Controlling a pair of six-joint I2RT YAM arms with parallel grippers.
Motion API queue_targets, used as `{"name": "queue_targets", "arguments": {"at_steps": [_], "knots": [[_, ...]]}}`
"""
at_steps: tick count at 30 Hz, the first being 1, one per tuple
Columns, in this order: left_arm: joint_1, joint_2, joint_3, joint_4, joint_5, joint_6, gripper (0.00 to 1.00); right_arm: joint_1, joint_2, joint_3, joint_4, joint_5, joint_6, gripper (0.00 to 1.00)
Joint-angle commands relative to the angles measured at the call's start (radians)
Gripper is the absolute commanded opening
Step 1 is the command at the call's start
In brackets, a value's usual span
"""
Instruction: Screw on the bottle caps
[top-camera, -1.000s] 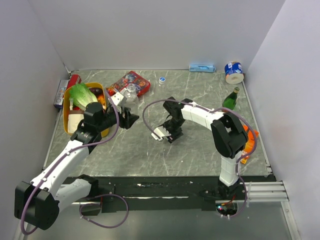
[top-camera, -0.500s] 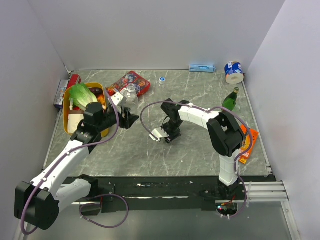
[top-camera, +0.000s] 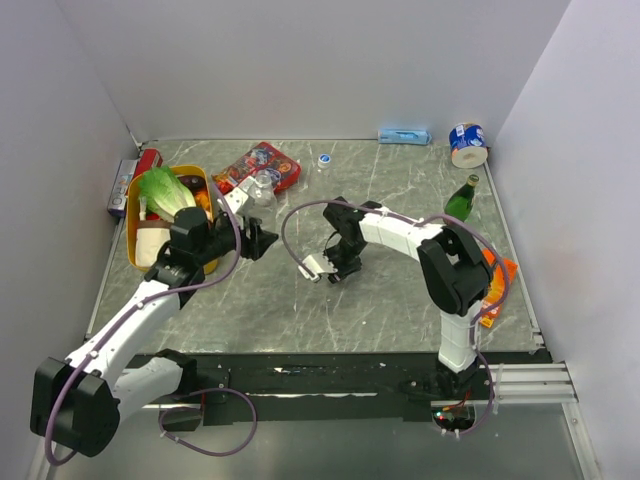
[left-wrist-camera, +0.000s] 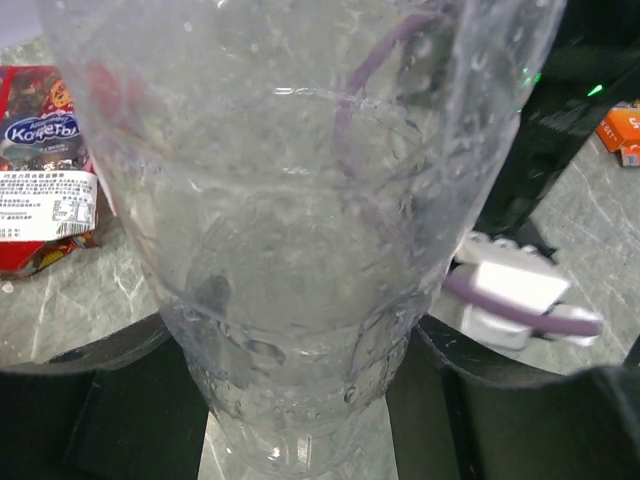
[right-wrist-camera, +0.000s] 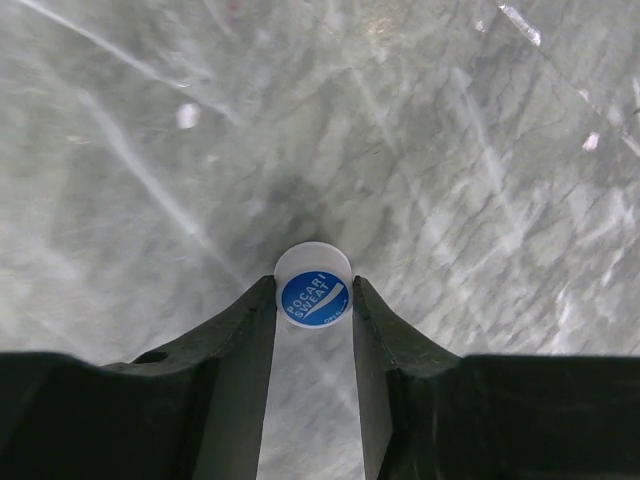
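In the right wrist view a tiny blue bottle cap (right-wrist-camera: 314, 298) with white lettering lies on the marble table, pinched between my right gripper's (right-wrist-camera: 314, 302) two dark fingers. From above, that gripper (top-camera: 335, 272) points down at mid-table. A clear bottle (left-wrist-camera: 300, 250) fills the left wrist view, with my left gripper (left-wrist-camera: 300, 420) shut on its lower part, fingers (left-wrist-camera: 100, 410) pressed against both sides. From above the left gripper (top-camera: 260, 240) is left of centre. Its clear bottle (top-camera: 263, 186) shows by the red packet. Another blue cap (top-camera: 324, 159) lies near the back.
A yellow basket (top-camera: 132, 235) with a lettuce is at the left, a red can (top-camera: 147, 160) behind it. A red snack packet (top-camera: 258, 165) lies at the back. A green glass bottle (top-camera: 462, 198), a blue-and-white tin (top-camera: 467, 143), a blue pack (top-camera: 404, 135) and an orange packet (top-camera: 497, 285) are at the right.
My right gripper's jaws have closed onto the blue cap. The left arm and its bottle have stayed put.
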Motion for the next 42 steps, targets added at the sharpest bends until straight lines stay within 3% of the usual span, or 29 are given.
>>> {"name": "queue_targets", "arguments": {"at_steps": [1, 8, 13, 17, 25, 42], "knots": [[0.0, 0.022, -0.054, 0.097, 0.067, 0.09, 0.01, -0.035, -0.181, 0.013, -0.087, -0.075, 0.087, 0.31], [-0.072, 0.138, -0.087, 0.11, 0.269, 0.35, 0.01, -0.115, -0.399, 0.261, -0.319, -0.255, 0.268, 0.25], [-0.138, 0.185, -0.071, 0.098, 0.346, 0.544, 0.01, -0.09, -0.393, 0.523, -0.399, -0.35, 0.336, 0.24], [-0.147, 0.191, -0.061, 0.1, 0.352, 0.615, 0.01, -0.008, -0.33, 0.677, -0.528, -0.338, 0.281, 0.24], [-0.172, 0.157, -0.081, 0.146, 0.334, 0.589, 0.01, 0.108, -0.382, 0.544, -0.5, -0.228, 0.177, 0.26], [-0.196, 0.111, -0.114, 0.192, 0.331, 0.55, 0.01, 0.169, -0.386, 0.47, -0.328, -0.125, 0.264, 0.27]]}}
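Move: The right gripper, low over the table, has the bottle cap pinched; the mouth of the upright bottle in the left gripper lies about 15 cm to its left, 3 cm ahead and roughly 35 cm above. The capped bottle stands some 21 cm ahead and 3 cm left, the red bag about 28 cm ahead and 21 cm left. From the left gripper, the held cap is some 15 cm right, level fore and aft, and about 20 cm below. Lift the pinched cap quickly with the right gripper, about 33 cm up, then ease down some 5 cm while drawing back about 8 cm and slightly left to the bottle's mouth, tipping the fingers farther leftward. Meanwhile lower the left gripper, keeping its grip on the bottle, and bring it right and back, turning it some 30 degrees clockwise and leaning the bottle towards the cap. ##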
